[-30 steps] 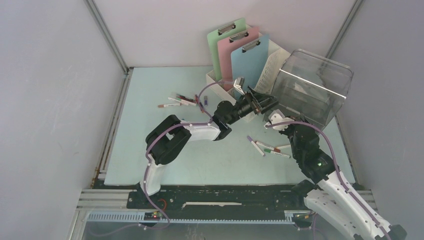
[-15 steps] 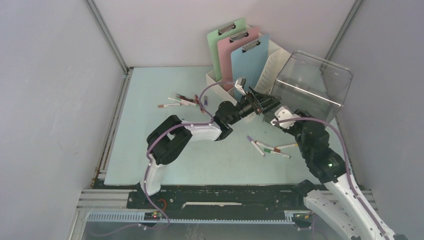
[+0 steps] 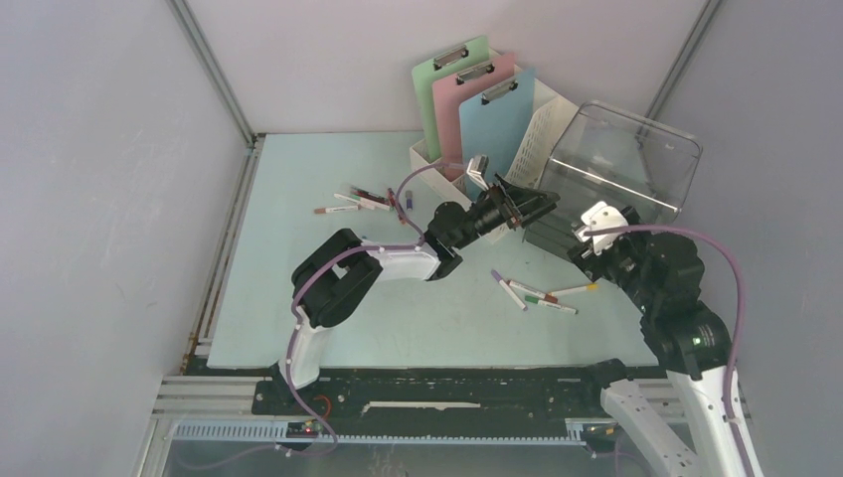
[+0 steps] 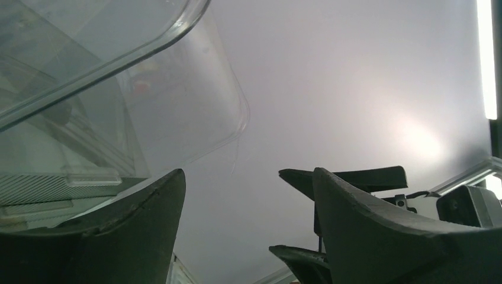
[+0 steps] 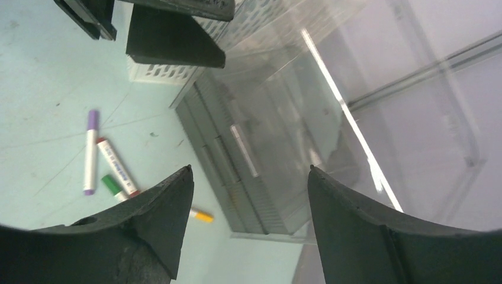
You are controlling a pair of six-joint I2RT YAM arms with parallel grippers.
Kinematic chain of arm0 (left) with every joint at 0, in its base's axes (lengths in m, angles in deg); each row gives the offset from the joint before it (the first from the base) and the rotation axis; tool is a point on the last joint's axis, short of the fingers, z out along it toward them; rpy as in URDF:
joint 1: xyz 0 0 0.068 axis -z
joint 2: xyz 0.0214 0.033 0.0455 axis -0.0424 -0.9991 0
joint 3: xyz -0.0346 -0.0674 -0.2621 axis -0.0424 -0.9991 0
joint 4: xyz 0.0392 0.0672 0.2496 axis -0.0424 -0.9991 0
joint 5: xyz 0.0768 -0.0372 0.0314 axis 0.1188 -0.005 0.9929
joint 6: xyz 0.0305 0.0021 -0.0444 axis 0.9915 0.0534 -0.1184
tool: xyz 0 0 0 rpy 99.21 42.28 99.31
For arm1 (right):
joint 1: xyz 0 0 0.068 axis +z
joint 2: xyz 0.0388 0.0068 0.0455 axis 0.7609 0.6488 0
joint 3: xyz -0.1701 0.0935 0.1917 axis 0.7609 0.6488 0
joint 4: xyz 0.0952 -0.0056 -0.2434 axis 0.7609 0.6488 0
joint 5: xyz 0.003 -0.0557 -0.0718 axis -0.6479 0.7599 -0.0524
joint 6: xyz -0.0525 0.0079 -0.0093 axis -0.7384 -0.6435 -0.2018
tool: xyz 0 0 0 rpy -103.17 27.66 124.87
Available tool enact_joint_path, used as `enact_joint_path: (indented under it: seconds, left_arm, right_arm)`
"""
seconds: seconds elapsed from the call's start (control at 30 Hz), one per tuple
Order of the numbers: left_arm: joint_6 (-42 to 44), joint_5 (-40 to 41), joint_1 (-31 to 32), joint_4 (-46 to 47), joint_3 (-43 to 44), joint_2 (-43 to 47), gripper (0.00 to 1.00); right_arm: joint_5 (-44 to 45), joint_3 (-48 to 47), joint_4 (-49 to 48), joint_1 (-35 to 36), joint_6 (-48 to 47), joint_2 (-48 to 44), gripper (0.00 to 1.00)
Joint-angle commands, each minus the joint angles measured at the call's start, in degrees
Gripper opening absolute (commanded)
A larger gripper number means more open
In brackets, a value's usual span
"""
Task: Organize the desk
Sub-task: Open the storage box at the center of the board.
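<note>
The pale mint-blue desk (image 3: 437, 323) carries two loose groups of markers, one at the back left (image 3: 363, 199) and one near the front right (image 3: 537, 293). A clear plastic bin (image 3: 621, 169) stands tilted at the back right. My left gripper (image 3: 540, 205) is open at the bin's left edge, and in its wrist view my left gripper (image 4: 247, 174) has nothing between its fingers, with the bin (image 4: 106, 89) at the upper left. My right gripper (image 3: 581, 240) is open just in front of the bin. Its wrist view shows my right gripper (image 5: 250, 168) empty over the bin (image 5: 278, 124), with markers (image 5: 109, 165) to the left.
A white basket (image 3: 437, 164) at the back holds green, pink and blue clipboards (image 3: 475, 99) upright, next to the bin. Grey walls close in the desk on three sides. The left arm's fingers (image 5: 171, 41) cross the top of the right wrist view.
My right gripper has opened and drawn back to the right, away from the bin's lower front edge. The bin has tipped forward slightly. The left gripper has stayed by the bin's left edge.
</note>
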Motion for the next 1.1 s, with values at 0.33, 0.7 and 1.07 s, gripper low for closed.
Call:
enact_joint_path:
  seconds: [0.33, 0.7, 1.07]
  left_arm:
    - [2.4, 9.7, 3.9, -1.1, -2.4, -2.9, 0.79]
    - [-0.6, 19.2, 6.4, -13.0, 9.3, -11.5, 0.57]
    - [-4.0, 25.1, 7.2, -21.9, 18.0, -16.6, 0.46]
  right_arm:
    - [-23.0, 0.2, 0.2, -14.3, 17.1, 3.4, 0.77]
    - [-45.7, -2.2, -5.9, -37.6, 31.1, 5.8, 0.75]
    - [-49.9, -2.2, -6.5, -41.3, 32.5, 6.8, 0.74]
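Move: The storage box's clear lid is still down. The middle of its front lies about 12 cm to the left hand's right, 4 cm ahead and some 5 cm lower; from the right hand it is roughly 9 cm ahead, 1 cm right and 5 cm lower. The file rack with the clipboards stands some 18 cm ahead of the left hand, 8 cm to its left and about 18 cm lower. The loose markers lie about 7 cm left of the right hand, 2 cm ahead and 27 cm below. The lid's front is closed in on by the left hand, which sinks about 13 cm, then also swings some 7 cm right and a little forward, its fingers tipping down towards level and closing to about half open. The right hand dips 3 cm and comes back up in front of the box, rolling some 40 degrees with its left side rising, fingers staying open. No grip on the lid can be seen. ##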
